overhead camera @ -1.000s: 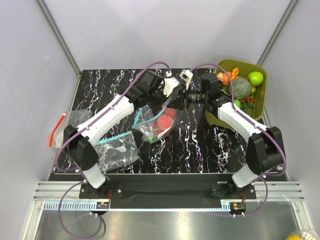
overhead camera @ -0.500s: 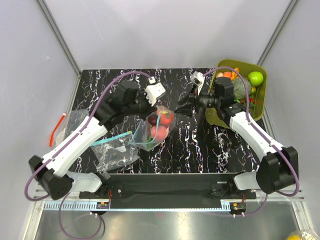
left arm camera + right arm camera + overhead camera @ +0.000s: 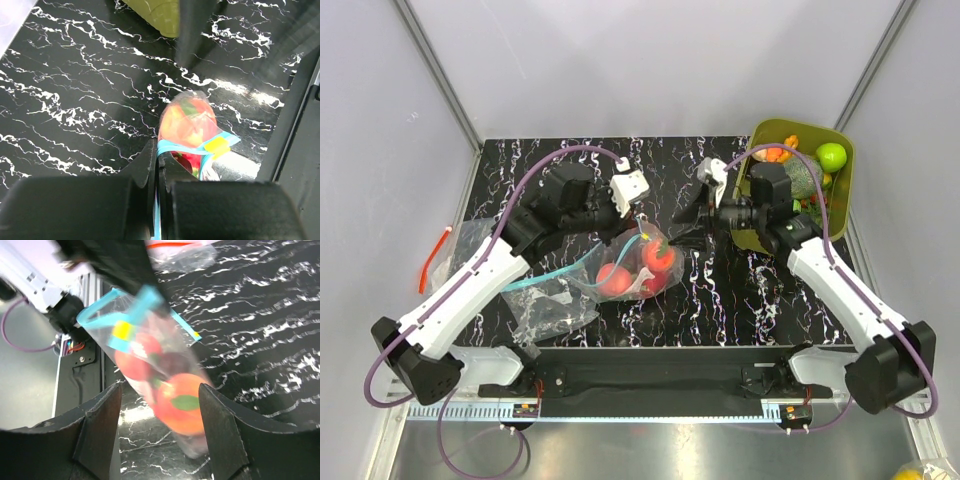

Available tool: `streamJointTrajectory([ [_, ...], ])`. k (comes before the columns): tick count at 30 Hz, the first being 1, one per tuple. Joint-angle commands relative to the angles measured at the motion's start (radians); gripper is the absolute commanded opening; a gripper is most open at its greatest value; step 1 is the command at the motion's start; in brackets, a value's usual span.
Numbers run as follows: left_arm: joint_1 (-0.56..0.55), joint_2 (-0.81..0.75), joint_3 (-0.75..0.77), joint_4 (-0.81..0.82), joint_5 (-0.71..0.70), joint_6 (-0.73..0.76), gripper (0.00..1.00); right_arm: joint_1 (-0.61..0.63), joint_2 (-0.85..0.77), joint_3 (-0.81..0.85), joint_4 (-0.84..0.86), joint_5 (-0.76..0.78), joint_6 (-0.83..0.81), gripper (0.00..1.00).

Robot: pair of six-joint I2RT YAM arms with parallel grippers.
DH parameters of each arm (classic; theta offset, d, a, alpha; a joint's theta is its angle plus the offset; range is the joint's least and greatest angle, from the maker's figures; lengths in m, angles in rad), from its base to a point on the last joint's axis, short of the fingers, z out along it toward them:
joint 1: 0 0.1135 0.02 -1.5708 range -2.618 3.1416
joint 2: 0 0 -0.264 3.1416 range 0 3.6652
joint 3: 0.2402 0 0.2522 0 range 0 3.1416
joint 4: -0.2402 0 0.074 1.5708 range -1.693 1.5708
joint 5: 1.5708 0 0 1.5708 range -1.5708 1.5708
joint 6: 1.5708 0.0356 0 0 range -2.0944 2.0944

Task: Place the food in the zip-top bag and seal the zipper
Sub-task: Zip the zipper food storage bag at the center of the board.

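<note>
The zip-top bag (image 3: 636, 268) hangs from my left gripper (image 3: 625, 213), low over the middle of the black table. It holds several red and peach toy foods (image 3: 661, 257). In the left wrist view my left gripper (image 3: 161, 156) is shut on the blue-green zipper (image 3: 192, 150), with the filled bag (image 3: 189, 117) below it. My right gripper (image 3: 686, 226) is open just right of the bag, not touching it. In the right wrist view the bag (image 3: 150, 365) and a peach fruit (image 3: 183, 402) show between the open fingers (image 3: 101, 432); the zipper (image 3: 136, 307) gapes.
An olive-green tub (image 3: 843, 185) with more toy food (image 3: 831, 156) stands at the back right. A second clear bag (image 3: 556, 305) with a blue-green strip lies front left. A clear bag with an orange-red strip (image 3: 439, 256) lies at the left edge.
The left arm has raised the filled bag over the table's middle. The right gripper has opened wider.
</note>
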State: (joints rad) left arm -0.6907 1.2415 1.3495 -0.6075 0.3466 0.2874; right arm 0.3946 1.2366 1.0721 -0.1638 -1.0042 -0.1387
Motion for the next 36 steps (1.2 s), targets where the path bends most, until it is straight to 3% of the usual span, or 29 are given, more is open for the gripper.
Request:
streamJointTrajectory([
  [1,0.000,0.010,0.077,0.063,0.054,-0.010,0.00,0.085,-0.058,-0.011,-0.062,0.103,-0.079,0.70],
  [7,0.000,-0.036,0.020,0.109,0.103,-0.034,0.00,0.174,-0.077,-0.052,0.024,0.272,-0.056,0.67],
  [22,0.000,-0.057,0.043,0.084,0.150,-0.045,0.00,0.251,-0.005,0.022,0.039,0.368,-0.119,0.62],
  [25,0.000,-0.063,0.042,0.080,0.152,-0.048,0.00,0.256,-0.005,0.023,0.044,0.363,-0.107,0.45],
  [26,0.000,-0.063,0.040,0.081,0.153,-0.048,0.00,0.256,0.000,0.032,0.031,0.354,-0.104,0.26],
  [29,0.000,-0.065,0.031,0.089,0.143,-0.056,0.00,0.256,0.020,0.065,-0.014,0.316,-0.092,0.00],
  [32,0.002,-0.065,0.028,0.087,0.121,-0.067,0.01,0.254,0.001,0.040,0.007,0.283,-0.050,0.00],
  [36,0.000,-0.083,0.007,0.089,0.088,-0.074,0.28,0.256,-0.034,-0.017,0.027,0.260,0.011,0.00],
])
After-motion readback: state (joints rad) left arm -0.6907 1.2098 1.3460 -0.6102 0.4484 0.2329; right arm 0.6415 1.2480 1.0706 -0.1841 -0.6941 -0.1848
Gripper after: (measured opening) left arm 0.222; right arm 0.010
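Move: My left hand is still shut on the zipper of the filled bag. The zipper's yellow end tab lies roughly 3 cm to its right, 2 cm back and a little lower. From my open right hand, the tab is about 7 cm left, 1 cm back and 2 cm lower. Inside the bag, the tomato lies some 4 cm left, 3 cm back and 7 cm below my right hand, the peach roughly 14 cm left, 8 cm back and 10 cm down. I bring my right hand left to the bag's zipper end, about 5 cm overall: first back and left, then a little forward and down, then left again, fingertips dipping slightly, and I pinch the bag edge beside the yellow tab. Meanwhile my left hand keeps its pinch and draws the zipper back about 2 cm, until its fingers start to part at the end. ##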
